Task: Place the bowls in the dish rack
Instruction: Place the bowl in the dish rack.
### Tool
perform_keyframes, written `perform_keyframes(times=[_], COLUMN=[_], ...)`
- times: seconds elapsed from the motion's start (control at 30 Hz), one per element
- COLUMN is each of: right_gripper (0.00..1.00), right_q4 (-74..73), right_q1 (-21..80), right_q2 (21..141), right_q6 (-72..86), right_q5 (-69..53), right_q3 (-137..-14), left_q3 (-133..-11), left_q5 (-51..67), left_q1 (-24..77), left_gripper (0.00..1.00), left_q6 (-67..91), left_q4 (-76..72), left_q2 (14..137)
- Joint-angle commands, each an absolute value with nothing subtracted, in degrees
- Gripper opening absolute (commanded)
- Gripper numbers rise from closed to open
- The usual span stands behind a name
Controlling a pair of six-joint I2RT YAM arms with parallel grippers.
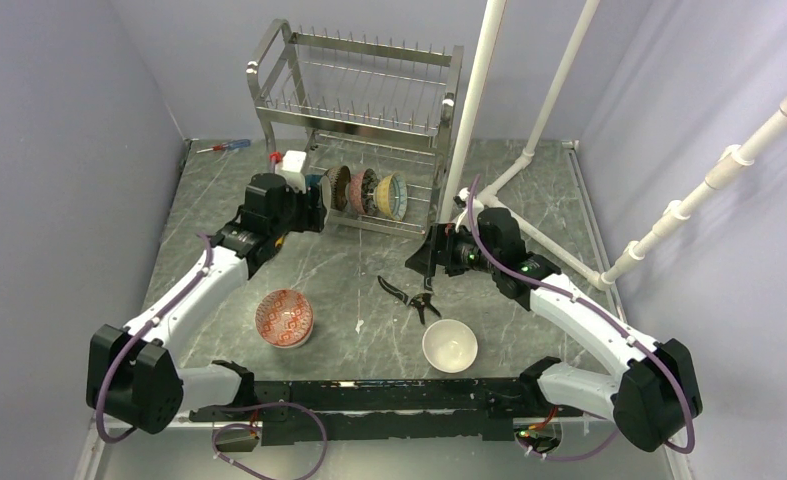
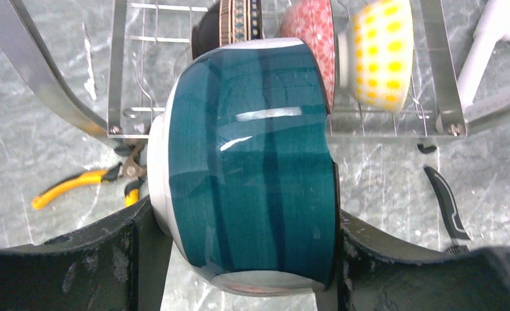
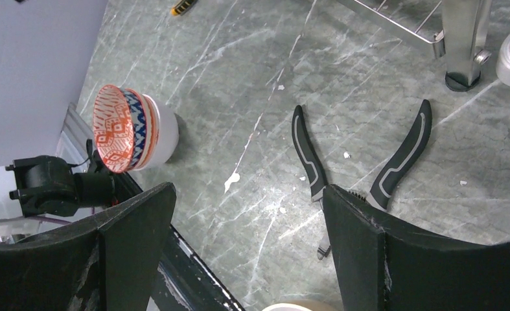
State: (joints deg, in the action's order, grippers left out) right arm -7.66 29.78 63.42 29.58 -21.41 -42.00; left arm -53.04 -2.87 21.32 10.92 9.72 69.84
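My left gripper [image 2: 242, 259] is shut on a teal bowl [image 2: 252, 162], held on edge just in front of the lower tier of the dish rack [image 1: 369, 110]. Three bowls stand in that tier: a dark patterned one [image 2: 236, 19], a red one [image 2: 310, 32] and a yellow-dotted one [image 2: 378, 52]. On the table lie a red-patterned bowl [image 1: 284, 317] and a plain white bowl [image 1: 450, 345]. My right gripper [image 1: 421, 258] hangs open and empty over the table, right of the rack's front leg.
Black-handled pliers [image 1: 409, 295] lie spread open under the right gripper. Yellow-handled pliers [image 2: 77, 184] lie by the rack's left leg. A screwdriver [image 1: 224, 147] rests at the back left. White pipes [image 1: 479, 90] stand right of the rack.
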Motion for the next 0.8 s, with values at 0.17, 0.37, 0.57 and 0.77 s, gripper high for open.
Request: perform_keyframes(times=[0.17,0.37,0.57,0.77], right_gripper=[0.89,0.89,0.89,0.89], right_q4=[-4.74,-6.01,-6.59,-6.28], right_q1=[29.63,29.63,29.62,29.62], right_q2=[63.22,63.54,63.37,63.32], right_q6=[28.18,27.16,26.71,27.40], right_q5=[-21.90,-22.01,-21.52,-22.56], right_q3=[-41.21,-41.43,-41.36,-40.06], left_q3=[-60.69,-61.68,-64.12,-59.60], left_q5=[-3.64,-4.04,-3.35,-5.73], left_q1=[18.91,16.96,15.87,15.65], left_gripper=[0.34,0.34,0.34,0.31], left_q6=[6.67,7.23,5.23,3.08], left_q4=[-2.73,-8.65,-9.45,-20.15], left_q2=[74.46,76.93,81.26,83.04])
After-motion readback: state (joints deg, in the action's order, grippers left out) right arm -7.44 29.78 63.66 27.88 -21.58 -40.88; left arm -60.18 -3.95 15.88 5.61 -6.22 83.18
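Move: The left hand holds the teal bowl. Its free slot, at the left end of the rack's lower shelf, is about 12 cm ahead, 5 cm left and 11 cm below. The dark bowl stands in the shelf roughly 12 cm ahead and 1 cm right, the red bowl 12 cm ahead and 6 cm right, both some 11 cm below. The rack's front left leg is about 9 cm ahead and 10 cm left. From the right hand, the slot lies some 23 cm ahead, 22 cm left. Still pinching the teal bowl between its fingers, the left hand carries it forward about 9 cm towards the free slot left of the dark bowl, over the shelf's front rail. It drifts slightly left and up along the way, and the fingertips tilt up some 10 degrees; the grip stays unchanged. ##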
